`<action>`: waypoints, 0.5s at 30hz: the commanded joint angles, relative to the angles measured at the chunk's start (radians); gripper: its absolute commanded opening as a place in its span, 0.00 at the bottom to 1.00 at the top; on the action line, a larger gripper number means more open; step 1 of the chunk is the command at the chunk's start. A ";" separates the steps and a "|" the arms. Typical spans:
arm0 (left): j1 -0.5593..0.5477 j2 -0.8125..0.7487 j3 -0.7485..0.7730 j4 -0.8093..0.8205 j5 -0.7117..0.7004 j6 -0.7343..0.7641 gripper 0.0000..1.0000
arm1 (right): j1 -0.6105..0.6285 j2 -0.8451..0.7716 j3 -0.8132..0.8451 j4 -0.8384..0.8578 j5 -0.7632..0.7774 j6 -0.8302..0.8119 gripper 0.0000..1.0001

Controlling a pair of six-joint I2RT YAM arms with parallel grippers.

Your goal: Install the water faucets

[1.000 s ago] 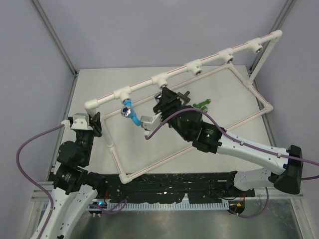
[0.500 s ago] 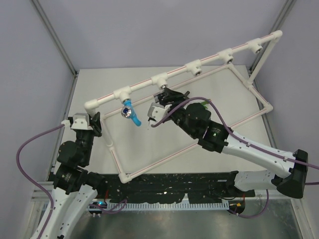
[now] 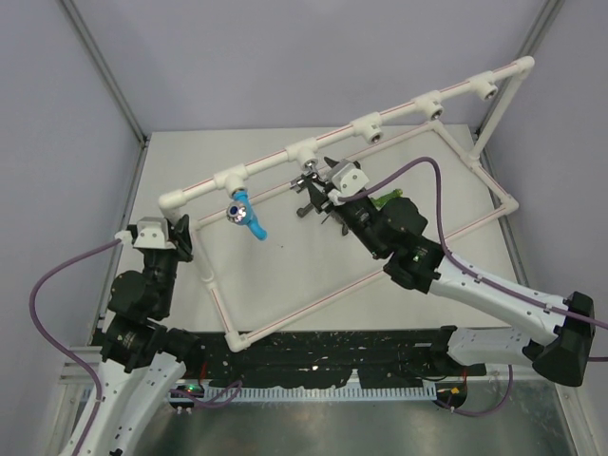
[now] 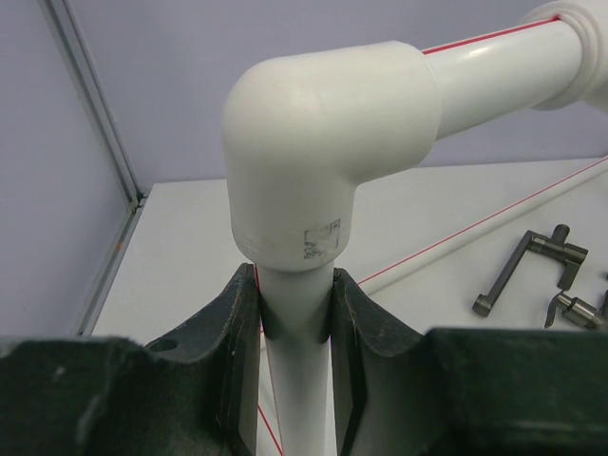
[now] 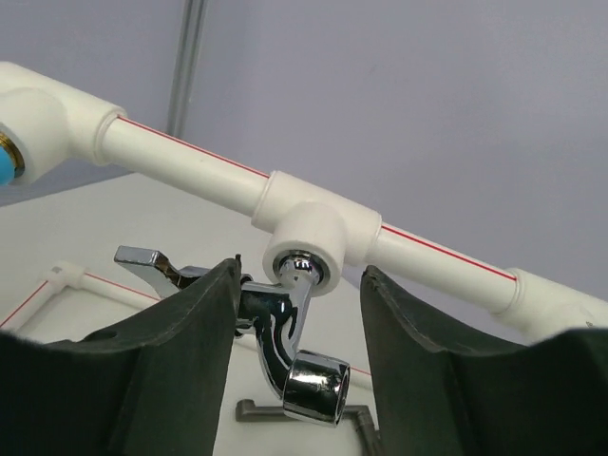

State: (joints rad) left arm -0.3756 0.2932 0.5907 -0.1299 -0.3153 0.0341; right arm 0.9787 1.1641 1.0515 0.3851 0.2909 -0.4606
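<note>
The white pipe frame (image 3: 418, 100) stands tilted on the table. A blue faucet (image 3: 245, 214) hangs in its first tee socket. The shiny chrome faucet (image 5: 302, 347) sits with its end in the second tee socket (image 5: 306, 249), its spout pointing down. My right gripper (image 5: 299, 271) is open around it: the left finger touches the handle side, the right finger stands apart. It also shows in the top view (image 3: 321, 190). My left gripper (image 4: 294, 285) is shut on the frame's upright pipe (image 4: 296, 380) just under the corner elbow (image 4: 328, 152).
A green faucet (image 3: 385, 200) lies on the table behind my right wrist. Two dark brown-grey faucets (image 4: 527, 266) lie on the table inside the frame; one shows below the chrome spout (image 5: 285, 410). Three sockets further right along the top rail hold nothing.
My right gripper has stayed at the second tee, its wrist turning over, and the chrome faucet now sits at that socket. The left arm has not moved.
</note>
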 commanded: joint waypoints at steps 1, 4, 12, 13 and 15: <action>0.000 0.011 0.000 -0.045 -0.033 0.032 0.00 | -0.003 -0.093 -0.062 0.020 0.063 0.045 0.62; 0.000 0.032 0.011 -0.043 -0.057 0.032 0.00 | -0.018 -0.174 -0.139 0.015 0.147 0.049 0.68; 0.070 0.199 0.124 -0.050 -0.119 -0.013 0.00 | -0.130 -0.400 -0.283 -0.236 0.292 0.264 0.96; 0.092 0.225 0.142 -0.048 -0.119 -0.028 0.00 | -0.138 -0.434 -0.303 -0.259 0.306 0.284 0.97; 0.134 0.280 0.173 -0.025 -0.120 -0.028 0.00 | -0.169 -0.487 -0.349 -0.307 0.326 0.333 0.99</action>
State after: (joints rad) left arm -0.3119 0.4805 0.6964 -0.1635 -0.3714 -0.0025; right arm 0.8474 0.7593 0.7616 0.2092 0.5243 -0.2630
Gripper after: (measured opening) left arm 0.310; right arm 0.974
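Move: The green faucet lies on the board about 15 cm ahead of the right hand, 15 cm to its right and some 40 cm below. On the same board, the bronze faucet is about 9 cm ahead and 6 cm right, the grey faucet 17 cm ahead and 4 cm right. The chrome faucet hangs in its tee at the right fingertips, about 2 cm ahead and 2 cm left. From the left hand, the green faucet is some 20 cm ahead, 40 cm right and 31 cm below. Right hand opens wide, sweeping some 14 cm right and down towards green faucet; left shifts held post forward. ##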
